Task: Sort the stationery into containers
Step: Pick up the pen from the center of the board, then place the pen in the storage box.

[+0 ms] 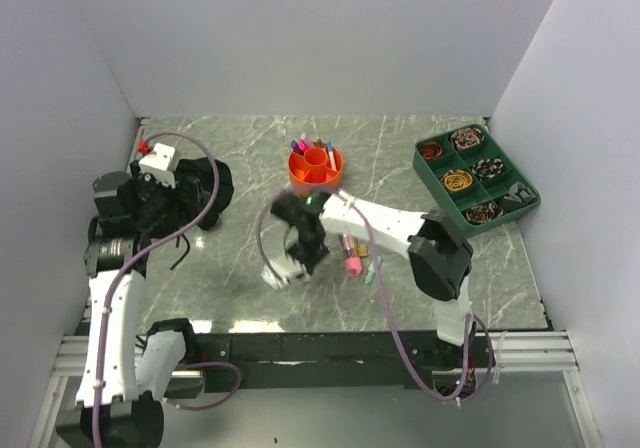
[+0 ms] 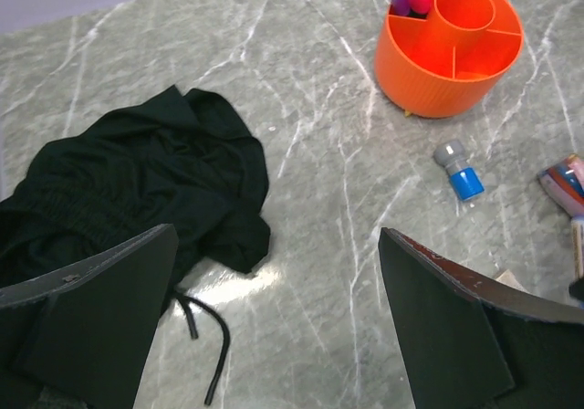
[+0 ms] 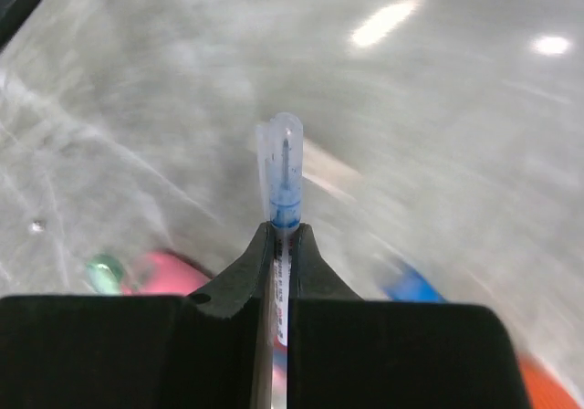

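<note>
My right gripper [image 3: 281,231] is shut on a thin pen [image 3: 281,176] with a clear cap and a blue tip, which sticks out past the fingertips. In the top view that gripper [image 1: 297,260] hangs over the table's middle, below the round orange holder [image 1: 315,168], which has several pens standing in it. A pink marker [image 1: 351,255] and a teal piece [image 1: 370,268] lie just right of it. My left gripper [image 2: 274,318] stands wide open over bare table with nothing between its fingers. A small blue and grey item [image 2: 459,172] lies in front of the holder [image 2: 452,67].
A black cloth bundle [image 2: 137,190] with a loose cord lies at the left, close to my left gripper. A dark green compartment tray [image 1: 475,178] sits at the back right. More markers [image 2: 566,185] lie at the right edge of the left wrist view.
</note>
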### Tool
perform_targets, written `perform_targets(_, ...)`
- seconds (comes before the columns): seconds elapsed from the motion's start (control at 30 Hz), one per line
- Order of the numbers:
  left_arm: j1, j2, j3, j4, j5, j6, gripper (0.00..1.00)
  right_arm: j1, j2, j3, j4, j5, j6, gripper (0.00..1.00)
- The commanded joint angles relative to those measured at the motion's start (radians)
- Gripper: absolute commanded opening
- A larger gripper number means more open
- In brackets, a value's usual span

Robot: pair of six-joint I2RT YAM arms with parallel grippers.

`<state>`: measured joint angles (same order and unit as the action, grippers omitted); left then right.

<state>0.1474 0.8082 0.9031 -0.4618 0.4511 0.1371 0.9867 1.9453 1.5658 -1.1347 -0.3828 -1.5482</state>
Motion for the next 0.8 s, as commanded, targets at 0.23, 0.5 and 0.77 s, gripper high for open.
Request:
perform_targets(0.23,0.0,0.36,0.172,0.167,0.043,-0.257,0.99,-0.428,-0.061,0.404,0.554,-0.533,1.081,0.0)
perform_targets(0.5,-0.025,0.571,0.325,0.144,-0.065,-0.186,1.0,-0.56,-0.08,0.163,1.133,-0.453,1.392,0.0)
perform_targets(0.77,-0.078,0.703,0.43,0.115,-0.08,-0.084,1.0,-0.631,-0.022,0.106,1.285,-0.404,1.433,0.0)
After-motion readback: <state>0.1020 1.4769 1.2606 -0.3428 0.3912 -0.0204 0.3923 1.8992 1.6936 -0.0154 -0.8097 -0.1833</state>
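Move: The pen is already pinched in the right hand, off the table. The orange container lies about 21 cm ahead of that hand, 2 cm to its right and 3 cm below. The blue-capped tube is roughly 10 cm ahead in line with it, the pink bottle 2 cm ahead and 10 cm right, the eraser 3 cm back and 1 cm left, all some 6 cm lower. From the left hand, the container is about 10 cm ahead, 26 cm right and 22 cm below. Right hand carries the pinched pen some 27 cm forward, 22 up, above the container, fingers levelling leftward; left advances. ##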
